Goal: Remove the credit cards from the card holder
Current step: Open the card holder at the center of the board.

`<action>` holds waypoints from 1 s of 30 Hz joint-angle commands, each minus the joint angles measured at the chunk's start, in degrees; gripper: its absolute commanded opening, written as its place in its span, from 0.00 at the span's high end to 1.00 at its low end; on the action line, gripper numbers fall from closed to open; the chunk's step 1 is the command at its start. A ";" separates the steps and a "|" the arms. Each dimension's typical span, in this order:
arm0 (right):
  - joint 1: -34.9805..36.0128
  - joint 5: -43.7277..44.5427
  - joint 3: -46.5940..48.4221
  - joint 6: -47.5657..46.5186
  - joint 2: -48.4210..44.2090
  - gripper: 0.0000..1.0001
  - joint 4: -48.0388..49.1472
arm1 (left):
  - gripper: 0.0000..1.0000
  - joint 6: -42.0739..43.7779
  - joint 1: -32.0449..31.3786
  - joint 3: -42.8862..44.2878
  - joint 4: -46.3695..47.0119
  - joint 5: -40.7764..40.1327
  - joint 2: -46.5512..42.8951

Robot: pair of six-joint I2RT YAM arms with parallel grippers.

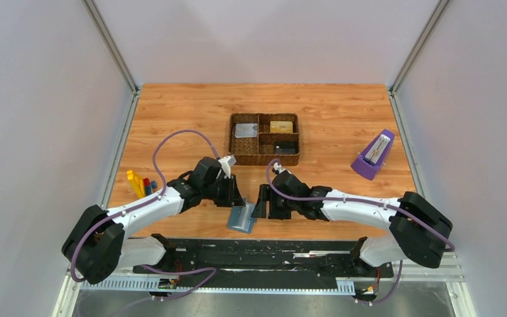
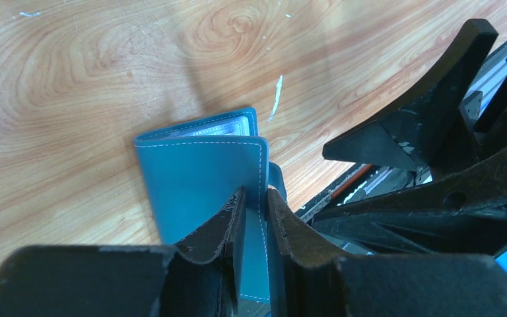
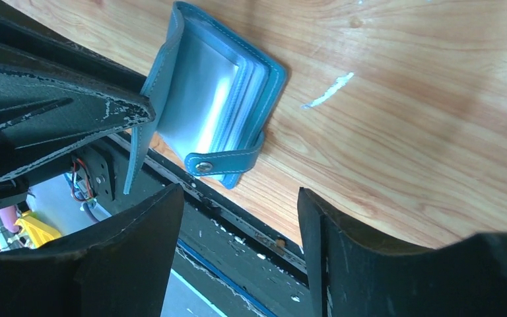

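Note:
The blue card holder stands half open on the wood near the table's front edge. My left gripper is shut on one cover of the card holder, pinching the stitched edge. Just to its right, my right gripper is open with nothing between its fingers, a short way from the holder's clear sleeves and snap strap. I cannot tell whether a card sits in the sleeves. Credit cards lie in the woven tray: a gold one, a grey one and a dark one.
The brown woven tray sits behind the grippers at mid-table. A purple metronome stands to the right. Yellow and red toy blocks lie at the left. A black rail runs along the front edge, right by the holder.

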 commanded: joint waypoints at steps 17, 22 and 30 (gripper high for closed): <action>2.13 0.36 4.80 3.13 10.01 0.47 5.85 | 0.76 -0.84 -0.32 0.81 -0.72 -1.94 -2.12; 2.20 0.90 4.05 3.84 10.03 0.59 5.69 | 0.76 -0.94 -0.22 0.89 -1.25 -2.40 -2.56; 2.08 3.22 2.21 3.11 7.65 0.94 5.41 | 0.75 -1.13 -0.22 1.55 -3.77 -4.62 -3.06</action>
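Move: From the right hand, the card holder's strap lies about 2 cm left, level fore-and-aft, and 3 cm below. The holder's middle is some 5 cm left and 2 cm back, roughly 4 cm down; the basket stands about 24 cm ahead and 3 cm right. From the left hand, which already holds the raised cover, the strap is about 3 cm right, 2 cm back and 3 cm below. Right hand slips about 3.5 cm left and down, then pinches the strap while the left keeps the cover. ##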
